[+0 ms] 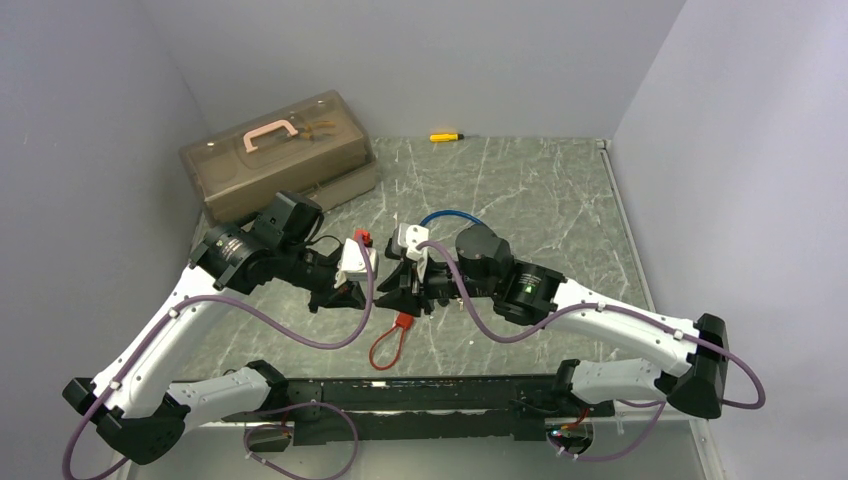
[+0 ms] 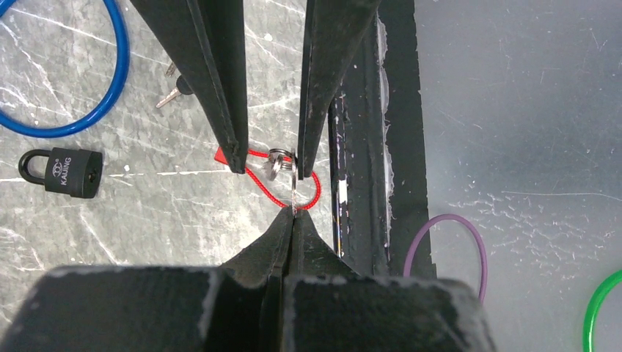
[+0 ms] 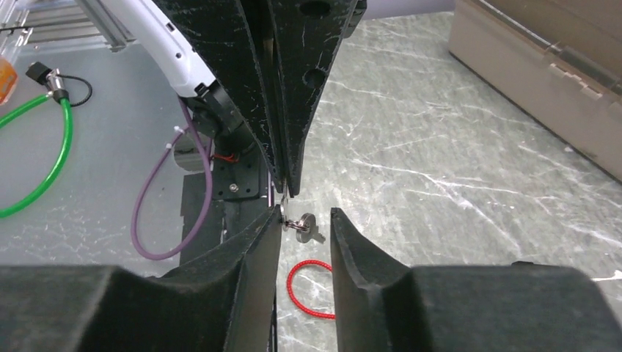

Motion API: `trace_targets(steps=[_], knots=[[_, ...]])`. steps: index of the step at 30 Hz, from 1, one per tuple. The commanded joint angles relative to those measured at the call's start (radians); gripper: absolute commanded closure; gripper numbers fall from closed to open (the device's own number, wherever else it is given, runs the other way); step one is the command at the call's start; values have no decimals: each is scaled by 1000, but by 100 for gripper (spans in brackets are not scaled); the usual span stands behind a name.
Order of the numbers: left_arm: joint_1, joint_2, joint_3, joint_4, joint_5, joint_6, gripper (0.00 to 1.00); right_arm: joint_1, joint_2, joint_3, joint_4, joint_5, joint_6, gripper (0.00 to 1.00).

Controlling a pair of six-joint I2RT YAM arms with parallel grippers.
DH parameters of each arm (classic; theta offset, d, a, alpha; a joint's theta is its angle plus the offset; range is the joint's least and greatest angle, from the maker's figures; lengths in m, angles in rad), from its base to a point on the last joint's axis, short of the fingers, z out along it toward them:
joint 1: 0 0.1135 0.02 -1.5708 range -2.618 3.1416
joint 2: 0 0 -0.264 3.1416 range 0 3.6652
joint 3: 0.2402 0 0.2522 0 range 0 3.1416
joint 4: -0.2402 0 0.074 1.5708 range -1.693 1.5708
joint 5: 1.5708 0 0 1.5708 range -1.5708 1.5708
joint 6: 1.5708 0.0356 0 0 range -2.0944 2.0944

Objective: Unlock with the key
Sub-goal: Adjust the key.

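My left gripper (image 2: 293, 211) is shut on a thin silver key (image 2: 294, 187), seen edge-on above the table. A ring with a second key (image 3: 304, 223) dangles from it. My right gripper (image 3: 304, 220) is open, its fingers on either side of that dangling key, the left finger close against the ring. In the top view the two grippers meet at mid-table, left gripper (image 1: 372, 290) facing right gripper (image 1: 408, 287). A small black padlock (image 2: 62, 170) lies near mid-table. A red cable lock (image 1: 403, 322) lies just below the grippers, its loop (image 3: 308, 290) under the keys.
A blue cable loop (image 2: 73, 110) and a loose key (image 2: 172, 92) lie near the black padlock. A brown toolbox (image 1: 285, 150) stands at the back left, and a yellow screwdriver (image 1: 445, 136) lies at the back. The black base rail (image 1: 420, 395) runs along the near edge.
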Motion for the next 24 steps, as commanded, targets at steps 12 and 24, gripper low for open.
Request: trace_targets(steps=[12,24], knots=[[-5,-15,18,16,13,-32,100,3,46,70,-58,-8,-35,100],[-4,20,46,50,7,-79,100,1,-54,-15,-49,48,6,100]])
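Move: The key ring with its small keys hangs between the right hand's parted fingertips, about 1 cm farther left and 1 cm below that hand. From the left hand, which already grips the key, the ring sits some 3 cm to the right, 1 cm ahead and 1 cm lower. On the table roughly 26 cm below the right hand, the red cable lock lies about 1 cm ahead and 3 cm to its right; the padlock lies some 21 cm ahead and 2 cm to its right. The key ring is pinched from front and back as the right hand sinks about 1 cm, edging left, and shuts its fingers from roughly a third open. Still closed, the right hand then draws about 1 cm back to the right. The left hand keeps its grip on the key and barely shifts until it eases about half a centimetre forward and right near the end. ##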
